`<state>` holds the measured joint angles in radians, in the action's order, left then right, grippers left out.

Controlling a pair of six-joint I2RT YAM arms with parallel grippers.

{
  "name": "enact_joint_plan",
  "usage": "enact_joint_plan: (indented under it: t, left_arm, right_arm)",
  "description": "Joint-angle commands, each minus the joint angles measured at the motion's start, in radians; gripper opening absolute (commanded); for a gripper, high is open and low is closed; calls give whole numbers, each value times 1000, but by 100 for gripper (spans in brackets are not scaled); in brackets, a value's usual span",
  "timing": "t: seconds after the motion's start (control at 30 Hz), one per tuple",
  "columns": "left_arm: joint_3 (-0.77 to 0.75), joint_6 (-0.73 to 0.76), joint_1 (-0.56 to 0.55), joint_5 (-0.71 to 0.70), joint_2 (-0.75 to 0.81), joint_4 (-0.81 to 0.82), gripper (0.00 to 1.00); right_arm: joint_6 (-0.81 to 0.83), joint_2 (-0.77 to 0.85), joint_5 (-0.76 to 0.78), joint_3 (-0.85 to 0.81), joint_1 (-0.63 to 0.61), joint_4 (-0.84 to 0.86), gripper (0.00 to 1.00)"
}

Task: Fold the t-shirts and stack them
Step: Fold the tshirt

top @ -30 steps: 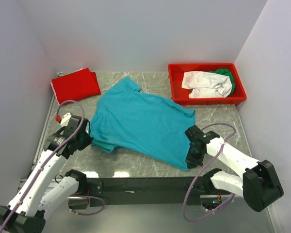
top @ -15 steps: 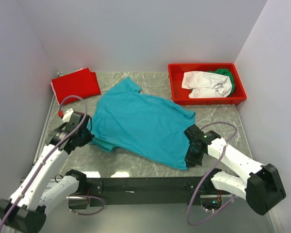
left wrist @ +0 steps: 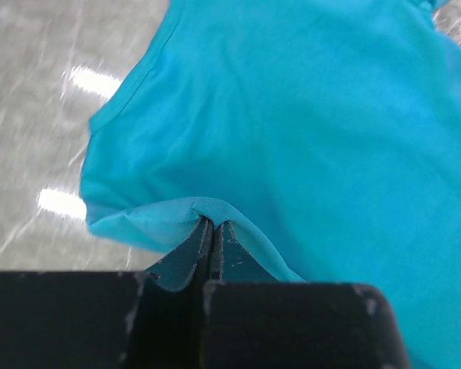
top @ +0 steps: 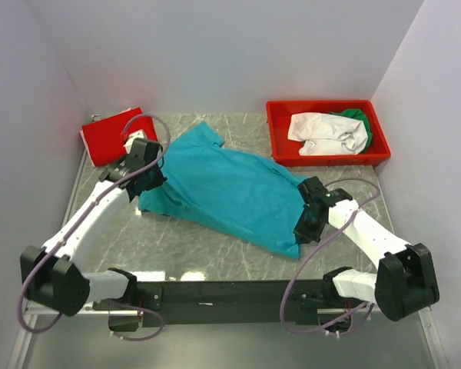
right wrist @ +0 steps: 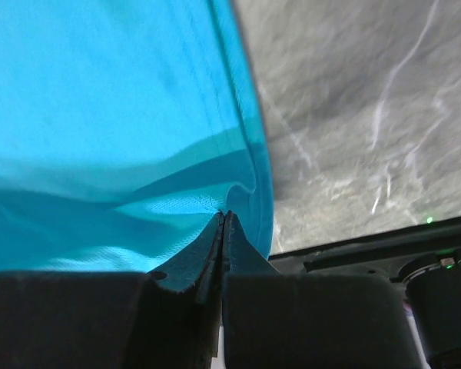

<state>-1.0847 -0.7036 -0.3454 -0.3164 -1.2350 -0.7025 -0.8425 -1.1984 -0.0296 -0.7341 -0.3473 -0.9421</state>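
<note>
The teal t-shirt [top: 230,196] lies spread across the middle of the marble table, its near edge lifted. My left gripper [top: 147,186] is shut on its left edge, where the cloth [left wrist: 307,115] bunches over the pinched fingertips [left wrist: 213,224]. At the shirt's right near corner my right gripper [top: 306,228] is shut on the hem, the fabric [right wrist: 100,92] draping from the closed tips [right wrist: 223,215]. A folded red t-shirt [top: 111,134] rests at the back left, partly behind my left arm. A white t-shirt [top: 326,132] and a green t-shirt [top: 353,117] lie crumpled in the red bin [top: 326,157].
The red plastic bin stands at the back right against the wall. Bare marble [top: 177,246] shows between the teal shirt and the black front rail [top: 230,292]. White walls close in the table on three sides.
My left gripper has swept from the near left edge toward the back, carrying the teal shirt's left side with it. The right gripper has shifted slightly back too, and the shirt has drawn narrower.
</note>
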Motion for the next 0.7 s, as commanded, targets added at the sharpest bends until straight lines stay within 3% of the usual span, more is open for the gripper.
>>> enact_joint_plan:
  t: [0.0, 0.37, 0.67]
  left_arm:
    - [-87, 93, 6, 25, -70, 113, 1]
    - [-256, 173, 8, -6, -302, 158, 1]
    - [-336, 188, 39, -10, -409, 156, 1]
  right_arm:
    - [62, -35, 13, -57, 63, 29, 0]
    - [137, -246, 10, -203, 120, 68, 0]
    - [145, -309, 22, -261, 148, 74, 0]
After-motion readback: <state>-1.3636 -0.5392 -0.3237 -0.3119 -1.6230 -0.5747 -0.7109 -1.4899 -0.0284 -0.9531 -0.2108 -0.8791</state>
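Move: Ahead of the left hand, which already pinches the raised near side of the t-shirt, the far sleeve lies some 24 cm out and 11 cm to its right, about 15 cm below. A folded red shirt lies roughly 24 cm ahead and 14 cm to this hand's left. For the right hand, holding the near hem corner low, the far hem corner is about 24 cm ahead, 3 cm right and 4 cm below; the red bin's middle is around 38 cm ahead and 10 cm right. Carrying the near side of the t-shirt forward over its far half, both hands travel together with fingers still shut on the cloth. The left goes about 10 cm out and slightly right towards the far sleeve, slowing and sinking a little at the end; the right goes some 7.5 cm towards the far hem corner, staying low and nearly level. ##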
